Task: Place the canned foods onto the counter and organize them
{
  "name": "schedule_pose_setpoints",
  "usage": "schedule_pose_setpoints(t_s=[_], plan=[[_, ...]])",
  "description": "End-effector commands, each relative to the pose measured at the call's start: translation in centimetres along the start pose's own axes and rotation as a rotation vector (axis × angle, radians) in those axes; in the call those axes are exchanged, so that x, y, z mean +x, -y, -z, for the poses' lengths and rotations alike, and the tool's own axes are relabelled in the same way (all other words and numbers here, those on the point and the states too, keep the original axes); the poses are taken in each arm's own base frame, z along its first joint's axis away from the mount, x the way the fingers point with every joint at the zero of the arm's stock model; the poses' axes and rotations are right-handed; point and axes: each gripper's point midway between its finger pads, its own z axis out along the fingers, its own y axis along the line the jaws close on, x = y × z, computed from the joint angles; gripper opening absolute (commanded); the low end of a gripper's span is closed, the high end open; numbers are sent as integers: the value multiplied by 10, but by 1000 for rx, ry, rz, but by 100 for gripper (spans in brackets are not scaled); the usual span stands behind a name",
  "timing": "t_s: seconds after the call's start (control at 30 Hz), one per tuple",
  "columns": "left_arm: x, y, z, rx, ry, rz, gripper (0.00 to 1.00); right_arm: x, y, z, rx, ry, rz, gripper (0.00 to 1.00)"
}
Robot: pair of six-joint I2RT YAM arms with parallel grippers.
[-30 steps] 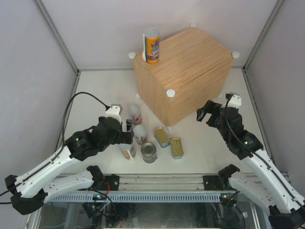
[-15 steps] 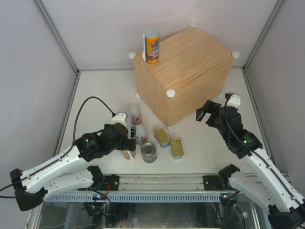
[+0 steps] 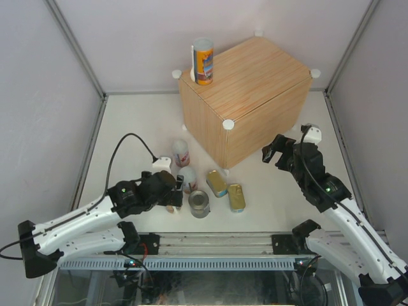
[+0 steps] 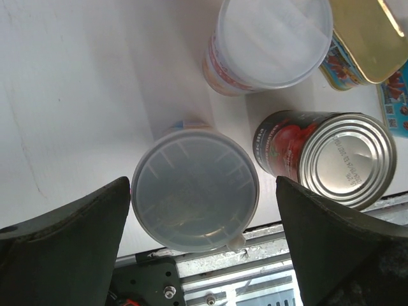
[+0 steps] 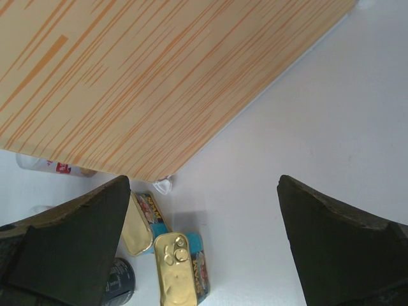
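One tall orange-blue tube (image 3: 203, 61) stands on the back left corner of the wood-grain counter (image 3: 255, 83). On the table stand two white-red tubes (image 3: 181, 153) (image 3: 187, 178), a dark can (image 3: 199, 204) and two flat gold tins (image 3: 217, 183) (image 3: 237, 197). My left gripper (image 3: 172, 192) hangs open over a clear-lidded tube (image 4: 194, 190), its fingers (image 4: 83, 236) on either side and apart from it. The left gripper (image 4: 203, 186) also sees a white lid (image 4: 271, 41) and the dark can (image 4: 335, 162). My right gripper (image 3: 274, 151) (image 5: 204, 185) is open and empty beside the counter (image 5: 146, 76), above the tins (image 5: 178, 271).
Grey walls enclose the table on three sides. The metal rail (image 3: 210, 245) with both arm bases runs along the near edge, just in front of the clear-lidded tube. White round caps (image 3: 228, 124) mark the counter's corners.
My left arm has swung toward the near edge and brought its open gripper down around the clear-lidded tube. The right arm has barely moved.
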Motion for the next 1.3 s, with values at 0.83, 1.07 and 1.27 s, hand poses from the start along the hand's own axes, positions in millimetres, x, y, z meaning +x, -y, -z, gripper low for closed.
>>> schedule_pose_setpoints(t_s=[0.83, 1.07, 1.27], plan=[[-12, -3, -12, -14, 133, 42, 25, -9, -6, -5, -18, 22, -23, 100], [-35, -9, 5, -24, 219, 56, 0, -10, -8, -5, -23, 24, -24, 100], [-66, -16, 31, -57, 301, 73, 0, -11, -10, -7, -33, 25, -29, 100]])
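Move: The grey-lidded can stands upright between the left hand's open pads, its middle about 1 cm ahead, level sideways and some 4 cm below. From that hand the tomato can is about 10 cm right, 1 cm back and 6 cm down; the white-lidded can is about 7 cm ahead, 6 cm right and 4 cm down. From the right hand the grey-lidded can lies about 35 cm left, 9 cm back and 13 cm below. Down first, by not quite 2 cm, the left hand settles over the grey-lidded can while its fingers close until both pads pinch the can just under the lid. Keeping that grip, it then shifts about 2 cm left, away from the tomato can, and rises about 1 cm, with the fingertips tipping up some 5 degrees. ##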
